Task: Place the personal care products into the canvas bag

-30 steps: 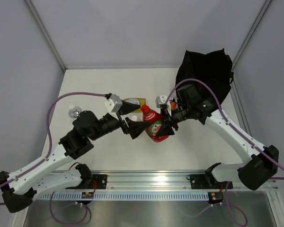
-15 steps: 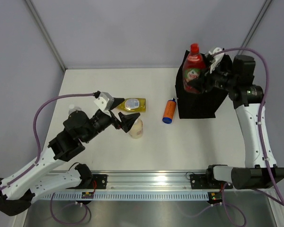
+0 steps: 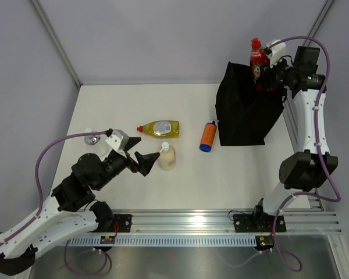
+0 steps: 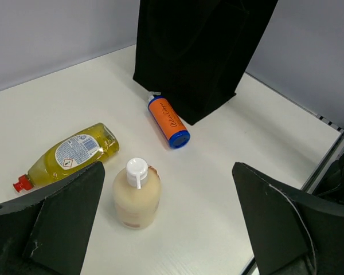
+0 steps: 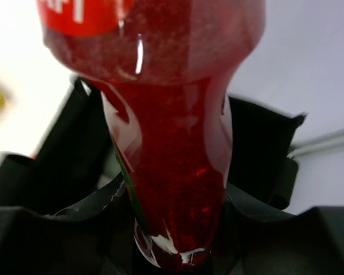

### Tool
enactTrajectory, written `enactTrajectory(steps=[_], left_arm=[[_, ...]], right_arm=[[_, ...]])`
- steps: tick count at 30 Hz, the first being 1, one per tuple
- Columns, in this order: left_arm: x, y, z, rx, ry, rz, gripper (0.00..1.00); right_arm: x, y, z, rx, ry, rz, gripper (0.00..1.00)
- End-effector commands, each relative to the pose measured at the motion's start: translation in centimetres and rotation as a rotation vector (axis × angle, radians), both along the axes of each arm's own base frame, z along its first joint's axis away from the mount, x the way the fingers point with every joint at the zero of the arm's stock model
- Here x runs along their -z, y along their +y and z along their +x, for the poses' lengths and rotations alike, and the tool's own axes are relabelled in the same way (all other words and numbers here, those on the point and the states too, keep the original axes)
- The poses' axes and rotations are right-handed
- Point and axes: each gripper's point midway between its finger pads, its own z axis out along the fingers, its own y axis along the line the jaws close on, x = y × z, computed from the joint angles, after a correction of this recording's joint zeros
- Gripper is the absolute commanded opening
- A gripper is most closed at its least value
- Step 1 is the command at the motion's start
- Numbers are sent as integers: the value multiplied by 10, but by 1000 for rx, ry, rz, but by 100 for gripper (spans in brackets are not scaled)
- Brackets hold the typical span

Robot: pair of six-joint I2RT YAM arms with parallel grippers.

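Observation:
My right gripper (image 3: 264,77) is shut on a dark red bottle (image 3: 256,58), holding it upright above the far rim of the black canvas bag (image 3: 244,113). In the right wrist view the red bottle (image 5: 166,143) fills the space between the fingers, with the bag (image 5: 258,149) below. My left gripper (image 3: 138,156) is open and empty, just left of the upright cream bottle (image 3: 167,157). A yellow bottle with a red cap (image 3: 158,128) and an orange bottle with a blue cap (image 3: 207,136) lie on the table. The left wrist view shows the cream bottle (image 4: 136,195), yellow bottle (image 4: 69,153), orange bottle (image 4: 168,121) and bag (image 4: 200,51).
A small pump-top bottle (image 3: 92,138) stands at the table's left side beside the left arm's purple cable. The white table (image 3: 134,104) ends at grey walls behind and at both sides. A metal rail (image 3: 186,224) runs along the near edge.
My right arm carried the dark red bottle from the table's middle up and back to above the bag. My left gripper drew back to the left and stayed open.

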Motion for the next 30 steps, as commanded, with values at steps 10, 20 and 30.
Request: enactTrajectory(steps=[10, 20, 30], left_arm=[[27, 12, 0, -65, 86, -31, 99], [44, 9, 9, -135, 191, -60, 99], [77, -1, 13, -182, 358, -64, 99]], right_arm=[[83, 2, -25, -316, 306, -174, 3], [122, 6, -7, -143, 455, -13, 65], [23, -1, -10, -20, 266, 20, 98]])
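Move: The open black bag sits under the right gripper, which holds the red bottle: its middle is about 20 cm below, 4 cm ahead and 3 cm to the left. The orange bottle lies some 20 cm left of that gripper, 2 cm back and 33 cm below. From the empty left gripper the beige bottle stands about 12 cm ahead, 6 cm right and 22 cm below; the yellow bottle lies 18 cm beyond it and 3 cm farther left. Lower the right gripper about 15 cm into the bag mouth with the red bottle still pinched, tipping the fingers some 30 degrees further down; open wide to let go of the bottle, then lift about 5 cm. Meanwhile sink the open left gripper some 8 cm towards the beige bottle, tilting its fingers downward, without touching. ##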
